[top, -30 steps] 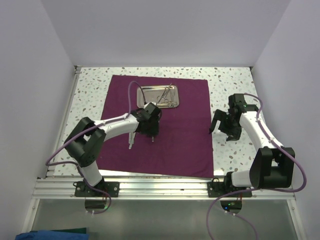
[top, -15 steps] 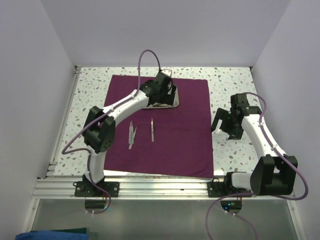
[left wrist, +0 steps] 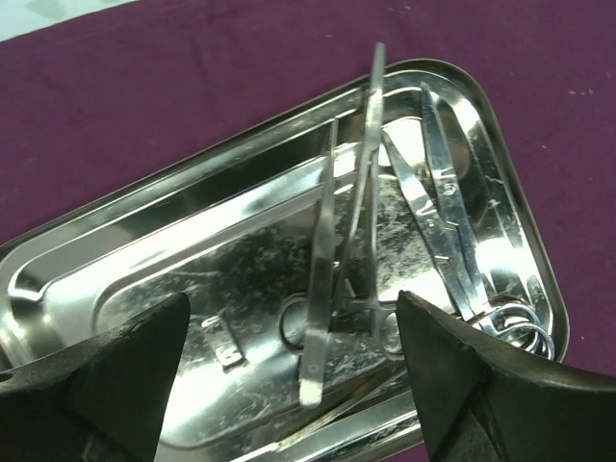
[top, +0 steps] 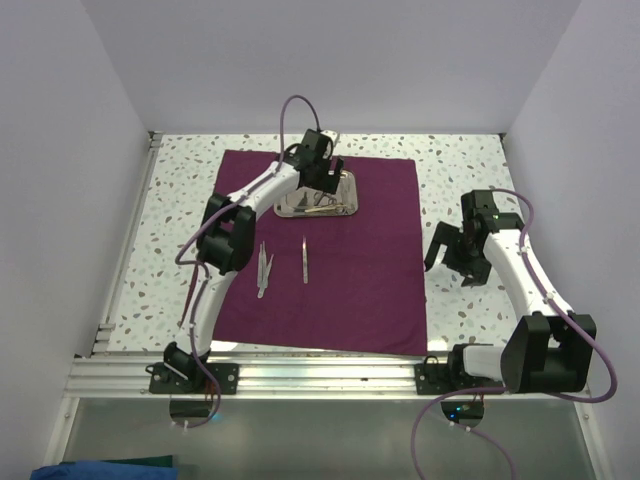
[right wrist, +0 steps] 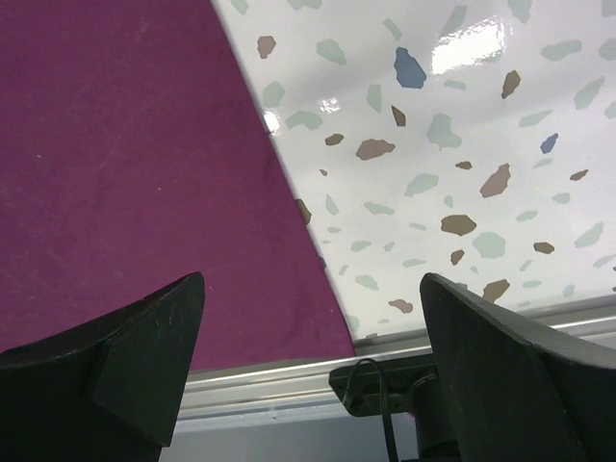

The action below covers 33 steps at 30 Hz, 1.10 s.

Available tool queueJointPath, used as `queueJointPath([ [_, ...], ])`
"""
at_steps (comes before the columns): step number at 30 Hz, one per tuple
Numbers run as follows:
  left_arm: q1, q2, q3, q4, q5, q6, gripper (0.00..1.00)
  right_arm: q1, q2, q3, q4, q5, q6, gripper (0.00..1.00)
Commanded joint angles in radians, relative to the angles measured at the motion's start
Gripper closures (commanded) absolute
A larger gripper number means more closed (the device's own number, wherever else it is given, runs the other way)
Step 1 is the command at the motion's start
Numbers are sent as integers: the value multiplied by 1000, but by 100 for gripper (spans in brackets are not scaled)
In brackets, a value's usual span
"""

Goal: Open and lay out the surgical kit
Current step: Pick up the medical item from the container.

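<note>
The magenta-purple cloth (top: 350, 270) lies spread flat on the table. The steel tray (top: 345, 186) sits at its far middle and holds forceps (left wrist: 322, 279) and ring-handled scissors (left wrist: 452, 221). Two tweezers (top: 264, 268) (top: 304, 258) lie side by side on the cloth, nearer the front. My left gripper (top: 318, 178) hovers open over the tray (left wrist: 115, 241), its fingers (left wrist: 115, 375) straddling the forceps handles without touching them. My right gripper (top: 455, 258) is open and empty above the cloth's right edge (right wrist: 125, 173).
The white speckled tabletop (top: 470, 170) surrounds the cloth. An aluminium rail (top: 320, 375) runs along the near edge, and it also shows in the right wrist view (right wrist: 279, 385). White walls close in the left, back and right sides.
My left gripper left the tweezers on the cloth and swung back to hover over the tray. The right gripper shifted slightly.
</note>
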Motion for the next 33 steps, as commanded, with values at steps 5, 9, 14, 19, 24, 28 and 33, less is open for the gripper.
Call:
queueJointPath([
  [5, -12, 39, 44, 66, 108, 56, 13, 3, 27, 65, -53, 52, 6, 2],
  [9, 1, 51, 42, 63, 77, 45, 23, 3, 45, 79, -53, 54, 22, 2],
  [14, 19, 37, 43, 81, 89, 33, 32, 3, 51, 80, -51, 54, 31, 2],
  [19, 30, 40, 56, 90, 97, 31, 37, 2, 58, 76, -51, 63, 25, 2],
  [24, 33, 66, 70, 72, 97, 31, 44, 3, 71, 85, -42, 59, 25, 2],
  [28, 34, 66, 39, 73, 98, 34, 45, 3, 84, 91, -36, 60, 22, 2],
  [33, 33, 54, -6, 83, 141, 37, 45, 3, 82, 80, -24, 52, 25, 2],
])
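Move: The tweezers lie in the tray roughly 2 cm ahead of the left hand, 1 cm to its right and 3 cm below. Close against them, about 4 cm ahead and 3 cm right of the hand, is the ring-handled needle holder; the scissors lie some 3 cm ahead and 6 cm right. From the idle right hand, the tweezers are about 32 cm ahead, 29 cm left and 8 cm lower. The tweezers are brought between the left hand's fingers: the hand sinks about 2 cm while swinging 2 cm right, comes back left as it edges some 2 cm forward, then sinks another centimetre. Meanwhile the wide-open fingers narrow to a little over half, one each side of the tweezers, the right one beside the needle holder; a touch can't be made out. ##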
